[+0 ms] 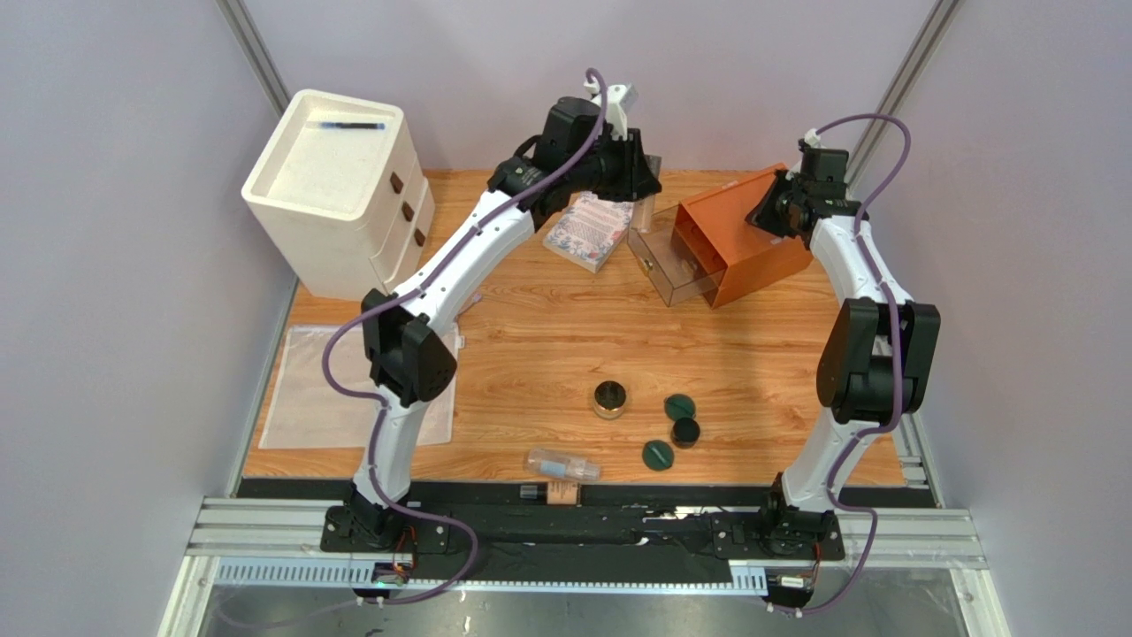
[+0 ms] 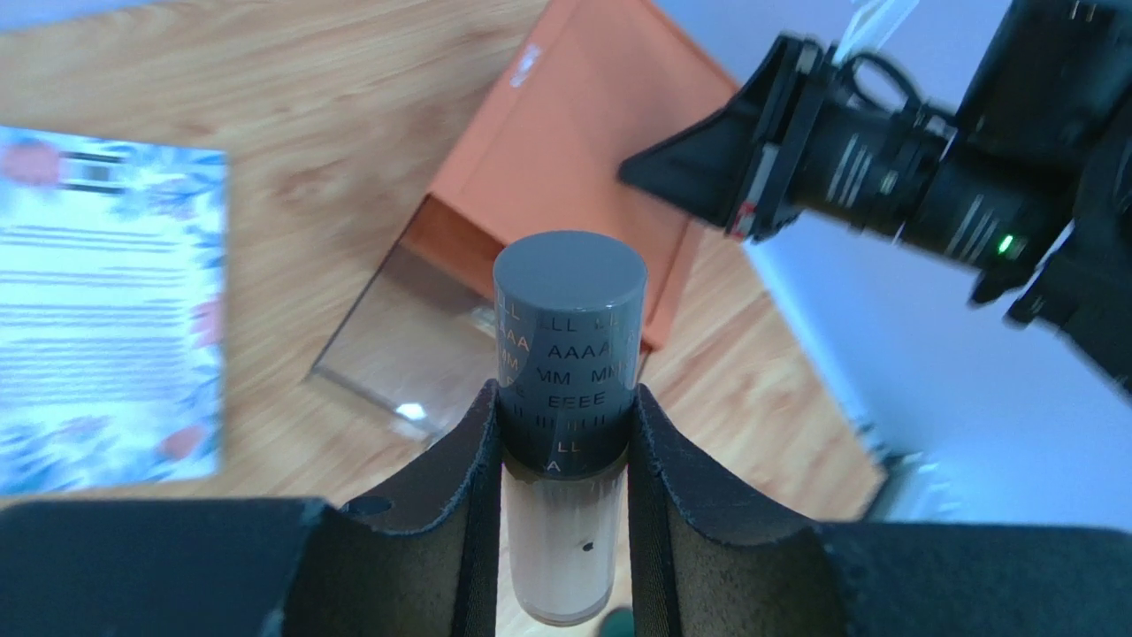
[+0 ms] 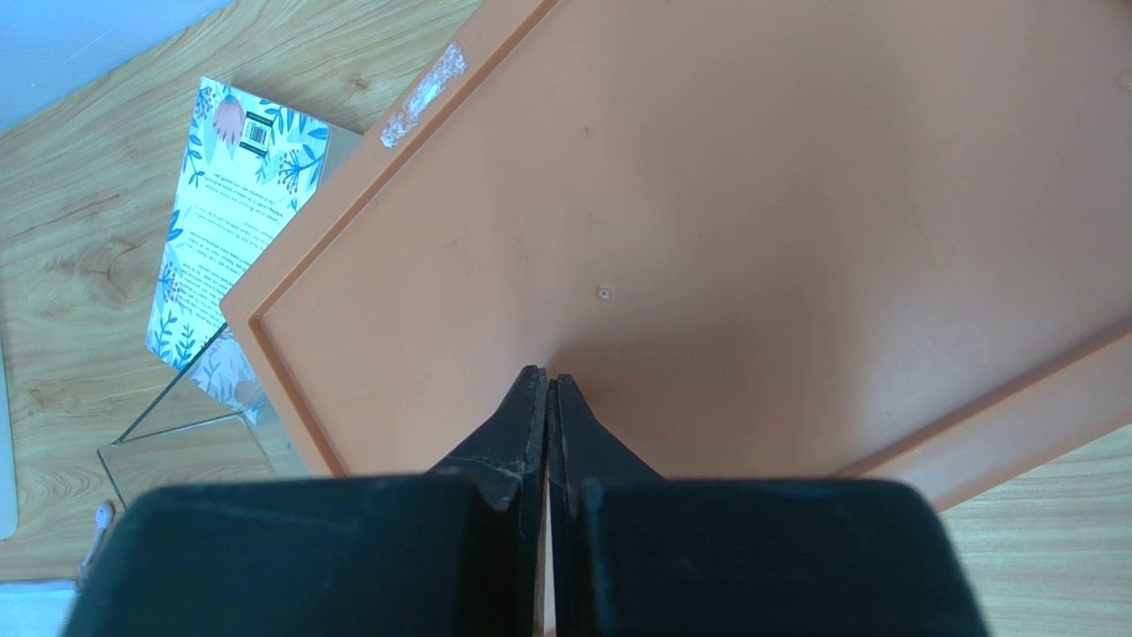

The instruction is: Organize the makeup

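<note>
My left gripper (image 2: 569,398) is shut on a clear pinkish tube with a dark lettered cap (image 2: 569,332), held above the clear drawer (image 2: 412,339) that is pulled out of the orange box (image 2: 585,159). At the table's far side, the left gripper (image 1: 635,186) hovers over that drawer (image 1: 671,259). My right gripper (image 3: 548,378) is shut, its tips resting on the orange box top (image 3: 744,199). A gold-rimmed compact (image 1: 611,398), two green discs (image 1: 680,405) (image 1: 657,454) and a black jar (image 1: 686,431) lie mid-table. One more tube lies at the near edge.
A floral booklet (image 1: 587,230) lies left of the drawer. A white drawer unit (image 1: 339,186) with a black pen (image 1: 351,126) on top stands at the back left. A clear plastic bag (image 1: 312,392) lies at the left edge.
</note>
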Motion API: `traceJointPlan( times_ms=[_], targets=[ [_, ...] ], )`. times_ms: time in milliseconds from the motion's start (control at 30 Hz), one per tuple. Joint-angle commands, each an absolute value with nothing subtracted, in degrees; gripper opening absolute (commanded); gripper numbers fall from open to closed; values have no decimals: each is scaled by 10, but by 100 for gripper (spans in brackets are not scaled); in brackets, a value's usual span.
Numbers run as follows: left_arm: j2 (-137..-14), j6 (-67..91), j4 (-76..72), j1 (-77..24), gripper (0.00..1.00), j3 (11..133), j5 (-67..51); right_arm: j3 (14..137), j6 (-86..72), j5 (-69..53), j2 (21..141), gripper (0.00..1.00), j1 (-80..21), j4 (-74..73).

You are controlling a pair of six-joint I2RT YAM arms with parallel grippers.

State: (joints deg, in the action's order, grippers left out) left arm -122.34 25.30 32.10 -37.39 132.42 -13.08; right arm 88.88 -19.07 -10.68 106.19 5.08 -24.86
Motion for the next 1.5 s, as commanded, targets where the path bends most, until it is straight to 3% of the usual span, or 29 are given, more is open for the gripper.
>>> traceJointPlan(
  times_ms=[0,233,367,567,600,667,967,1100,1467],
  targets=[
    [-1305,477,180,-343,0,1339,-286,860,-181,-112,1105,0,48,-352],
    [-1385,589,99,-345,0,1357,-312,860,-179,-112,1102,0,48,-353],
    [-1410,589,130,-349,9,1393,-316,859,-181,-113,1104,0,48,-352],
    [-1406,576,141,-350,53,1385,-326,860,-180,-112,1106,0,48,-353],
    [-1405,573,144,-349,64,1385,-327,860,-180,-112,1107,0,48,-352],
    [-1400,566,144,-349,74,1384,-330,860,-180,-112,1107,0,48,-352],
    [-1360,520,191,-335,72,1378,-355,861,-181,-113,1108,0,48,-352],
    [-1262,372,275,-324,74,1320,-333,860,-183,-113,1108,0,48,-352],
    [-956,18,404,-345,79,903,-194,857,-178,-112,1107,0,48,-357]
  ],
)
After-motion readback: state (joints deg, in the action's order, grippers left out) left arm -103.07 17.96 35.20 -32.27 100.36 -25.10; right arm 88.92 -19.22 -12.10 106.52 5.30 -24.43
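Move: My left hand holds the makeup bottle. The open clear drawer I'm taking it to lies about 8 cm to the right, 2 cm ahead and some 20 cm below. The book is about 13 cm ahead, 8 cm left and 30 cm down. The orange box's body stands roughly 19 cm right, 6 cm ahead and 23 cm down. From my right hand the drawer is about 17 cm left, 3 cm back and 6 cm lower. I swing my left hand down some 13 cm while easing right and a little forward over the open drawer, rolling the wrist about 35 degrees. After rising a couple of centimetres, I spread the fingers to let go of the bottle, pause there, then sweep left and back, slightly up, with them open. My right hand stays put, shut fingertips still resting on the box top. ##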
